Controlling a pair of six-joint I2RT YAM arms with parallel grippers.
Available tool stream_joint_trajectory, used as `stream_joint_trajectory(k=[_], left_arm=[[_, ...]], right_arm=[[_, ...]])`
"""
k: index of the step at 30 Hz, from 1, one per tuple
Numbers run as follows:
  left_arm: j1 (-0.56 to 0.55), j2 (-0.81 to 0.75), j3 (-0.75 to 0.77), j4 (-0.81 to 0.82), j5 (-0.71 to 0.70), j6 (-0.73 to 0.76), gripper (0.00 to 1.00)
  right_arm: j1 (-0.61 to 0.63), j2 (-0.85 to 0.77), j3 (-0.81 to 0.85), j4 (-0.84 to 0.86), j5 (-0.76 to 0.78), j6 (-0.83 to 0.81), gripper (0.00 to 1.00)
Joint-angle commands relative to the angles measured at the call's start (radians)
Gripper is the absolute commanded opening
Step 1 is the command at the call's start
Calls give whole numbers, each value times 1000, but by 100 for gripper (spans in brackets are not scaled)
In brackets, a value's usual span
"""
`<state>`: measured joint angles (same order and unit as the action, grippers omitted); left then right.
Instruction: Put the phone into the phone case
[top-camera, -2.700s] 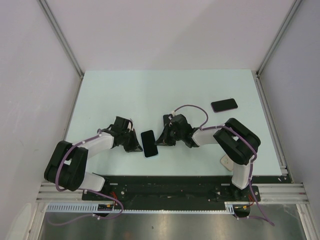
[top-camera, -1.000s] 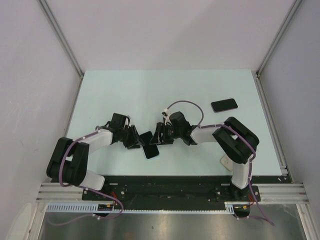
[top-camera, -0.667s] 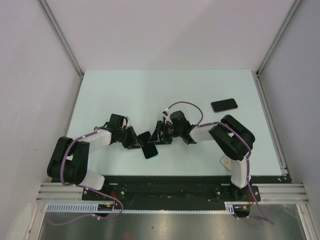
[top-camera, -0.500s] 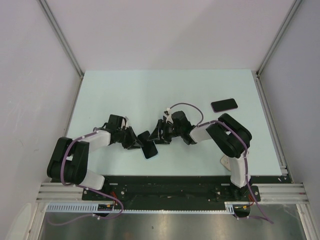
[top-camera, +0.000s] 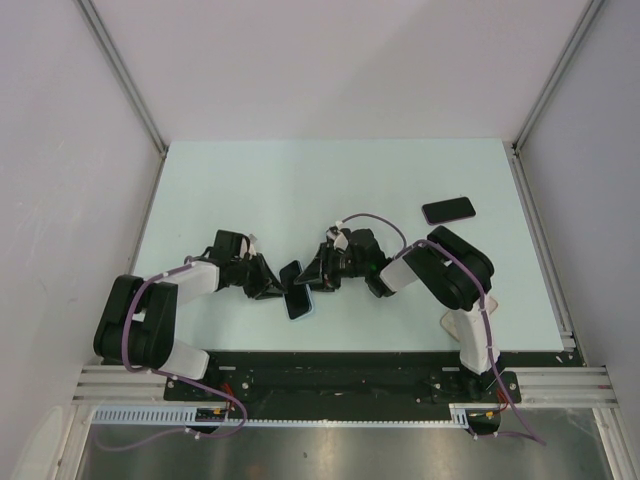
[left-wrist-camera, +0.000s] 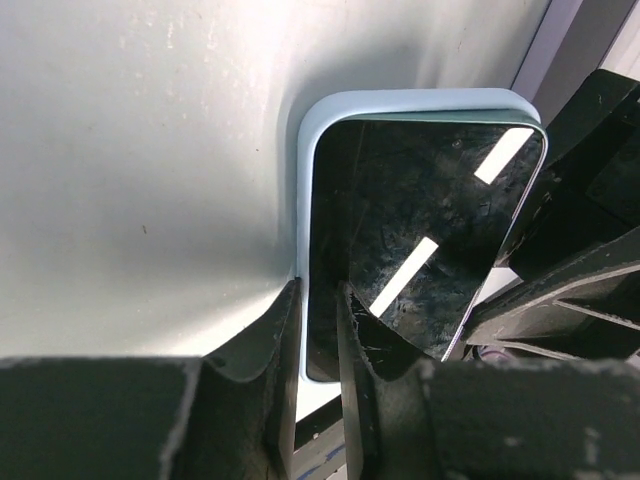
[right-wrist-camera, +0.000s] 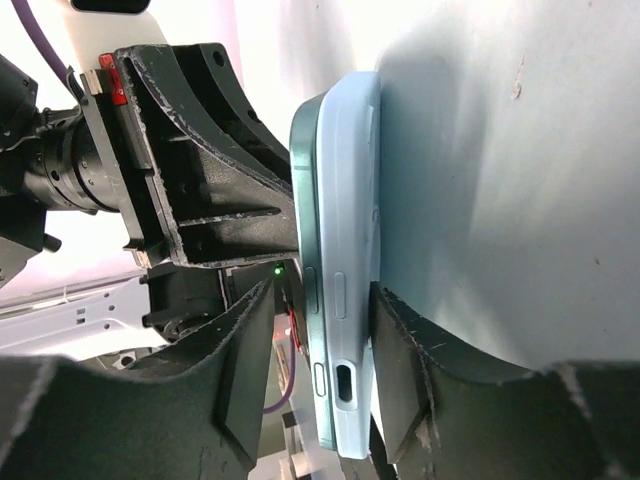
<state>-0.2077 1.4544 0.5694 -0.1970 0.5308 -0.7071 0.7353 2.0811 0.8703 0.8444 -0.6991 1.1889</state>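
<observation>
The phone (left-wrist-camera: 420, 230), black glass up, lies in a pale blue phone case (left-wrist-camera: 400, 100) whose rim shows along its top and left edge. My left gripper (left-wrist-camera: 318, 290) is shut on the left edge of case and phone together. Seen from the right wrist, the phone's teal side (right-wrist-camera: 308, 220) stands a little proud of the case (right-wrist-camera: 352, 200). My right gripper (right-wrist-camera: 322, 295) straddles both: one finger touches the case's back, the other stands apart from the screen. In the top view both grippers (top-camera: 274, 284) (top-camera: 313, 277) meet at the tilted phone (top-camera: 295, 292).
A second dark phone-shaped object (top-camera: 448, 210) lies at the back right of the pale green table (top-camera: 300, 190). A small white object (top-camera: 452, 325) sits by the right arm's base. Metal rails border the table's sides.
The phone, flat between both grippers earlier, is now tilted up off the table. My left gripper has closed on its edge. The right jaws have opened around it.
</observation>
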Motion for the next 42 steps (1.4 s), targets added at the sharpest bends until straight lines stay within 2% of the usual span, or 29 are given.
stream_joint_trajectory(k=[1, 6, 9, 10, 13, 18, 20, 22, 24, 25, 26, 27, 30, 31, 33, 34, 36, 42], left_arm=[[1, -17, -8, 15, 57, 4, 23], [2, -11, -11, 14, 48, 11, 23], [2, -3, -13, 10, 49, 12, 23], [2, -3, -13, 11, 49, 14, 23], [2, -2, -13, 10, 44, 14, 23], [2, 3, -11, 8, 43, 15, 23], [1, 4, -9, 8, 43, 17, 23], [1, 0, -11, 10, 44, 15, 23], [1, -5, -9, 7, 49, 17, 24], [2, -11, -6, 2, 49, 23, 25], [1, -28, -3, -5, 46, 29, 26], [4, -40, 7, -24, 46, 37, 28], [19, -123, 17, -47, 54, 67, 44], [30, -156, 17, -48, 58, 80, 53], [39, -251, 18, -44, 75, 89, 62], [45, -278, 20, -44, 92, 96, 70], [53, -330, 32, -36, 147, 100, 75], [59, -393, 23, 33, 242, 49, 77]], right_arm=[[12, -64, 6, 30, -37, -32, 44], [12, -72, 6, -19, -14, -66, 36], [12, -78, 6, -54, 4, -92, 23], [12, -82, 6, -68, 12, -103, 16], [15, -104, 6, -129, 42, -150, 5], [18, -131, 10, -203, 76, -199, 4], [16, -138, 10, -200, 63, -206, 16], [16, -135, 10, -189, 55, -199, 23], [15, -133, 10, -179, 50, -189, 15], [12, -130, 10, -176, 41, -187, 5], [9, -130, 12, -166, 35, -178, 1], [1, -130, 10, -162, 27, -173, 0], [-16, -159, 10, -153, 0, -166, 0], [-20, -170, 10, -153, -14, -166, 0], [-28, -211, 9, -131, -33, -149, 0], [-37, -223, 9, -120, -49, -143, 0], [-46, -256, 4, -73, -66, -102, 0], [-71, -299, -33, 172, -108, 55, 0]])
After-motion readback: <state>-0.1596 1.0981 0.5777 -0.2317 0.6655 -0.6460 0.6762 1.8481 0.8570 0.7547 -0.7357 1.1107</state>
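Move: The phone case, its phone lying in it and standing a little proud, is between my hands. Its middle is about 4 cm to the right of my left hand, 1 cm ahead and 1 cm higher; that hand has its left edge. From my right hand the same middle lies some 4 cm left, 1 cm ahead and 1 cm lower. The purple-edged phone lies about 9 cm right of my right hand, 6 cm ahead, 3 cm below. I close my open right fingers on the right edge of the phone and case, squeezing them together while the hand sinks about a centimetre and eases right. My left hand keeps still at the left edge, then opens wide, comes free and rises some 10 cm, fingertips tipping upward. Meanwhile my right keeps its pinch and lifts about 9 cm. ##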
